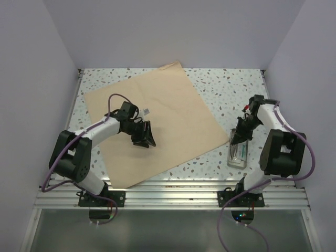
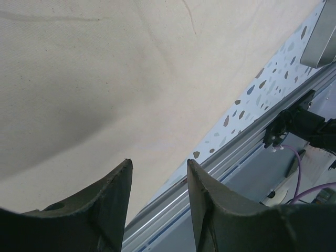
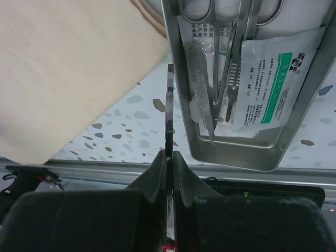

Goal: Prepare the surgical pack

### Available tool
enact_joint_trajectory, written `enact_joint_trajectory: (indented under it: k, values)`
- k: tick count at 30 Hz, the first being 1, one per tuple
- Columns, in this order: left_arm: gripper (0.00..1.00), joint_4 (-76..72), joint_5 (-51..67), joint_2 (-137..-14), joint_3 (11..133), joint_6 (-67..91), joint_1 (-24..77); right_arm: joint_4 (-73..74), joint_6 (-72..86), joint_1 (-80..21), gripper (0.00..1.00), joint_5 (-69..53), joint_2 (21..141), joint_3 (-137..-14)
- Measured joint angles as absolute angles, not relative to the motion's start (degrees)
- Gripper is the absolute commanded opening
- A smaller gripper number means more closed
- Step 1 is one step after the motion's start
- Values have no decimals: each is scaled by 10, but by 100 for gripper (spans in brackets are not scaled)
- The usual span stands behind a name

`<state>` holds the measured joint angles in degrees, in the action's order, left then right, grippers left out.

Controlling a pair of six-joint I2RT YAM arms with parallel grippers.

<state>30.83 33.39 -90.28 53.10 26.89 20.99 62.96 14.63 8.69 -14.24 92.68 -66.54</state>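
The surgical pack's tan wrapping sheet [image 1: 157, 115] lies spread flat as a wide square on the speckled table. It fills most of the left wrist view [image 2: 105, 79] and shows at the upper left of the right wrist view [image 3: 68, 68]. My left gripper [image 1: 147, 140] hangs over the sheet's near-left part, open, with nothing between its fingers [image 2: 157, 163]. At the sheet's right, my right gripper [image 1: 240, 137] is shut on a thin steel instrument [image 3: 168, 105], seen edge-on. It sits just left of the metal tray [image 3: 236, 155].
The tray [image 1: 239, 156] stands at the near right and holds steel scissors and forceps [image 3: 220, 63] and a white packet with green print [image 3: 268, 79]. An aluminium rail [image 1: 173, 191] runs along the table's near edge. White walls close in the left, back and right.
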Motion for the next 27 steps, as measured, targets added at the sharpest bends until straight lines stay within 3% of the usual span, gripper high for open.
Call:
enact_joint_trajectory:
  k: [12, 15, 19, 20, 23, 27]
  values:
    - [46, 299, 356, -901, 525, 263, 200, 619, 122, 103, 0, -127, 985, -647]
    - [46, 294, 360, -901, 525, 263, 199, 616, 119, 106, 11, -127, 997, -647]
    - [46, 293, 362, -901, 525, 263, 199, 617, 116, 107, 37, -119, 1001, -647]
    - [46, 293, 362, -901, 525, 263, 199, 619, 116, 107, 47, -113, 1001, -648]
    - [46, 293, 362, -901, 525, 263, 199, 628, 120, 107, 52, -89, 997, -655]
    - [46, 292, 362, -901, 525, 259, 199, 647, 137, 107, 47, -34, 969, -681]
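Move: The right hand holds the last scissors edge-on over the instrument tray, whose middle lies about 4 cm back, 1 cm to the right and some 6 cm below. Inside it, the instruments already packed lie about 4 cm back and 1 cm to the left, and the green-striped packet 6 cm back and 3 cm to the right. The cloth corner is roughly 1 cm ahead and 4 cm to the left. From the left hand the tray is some 46 cm to the right and 3 cm back. The right hand lowers the scissors about 4 cm into the tray beside the instruments, easing a little back and to the right while its fingertips tip slightly towards the base. Near the bottom the shut fingers open to about half and let go of the scissors, then the hand backs off up some 2 cm and to the right by nearly 3 cm, rolling about 10 degrees so that the fingers point more nearly straight down. ##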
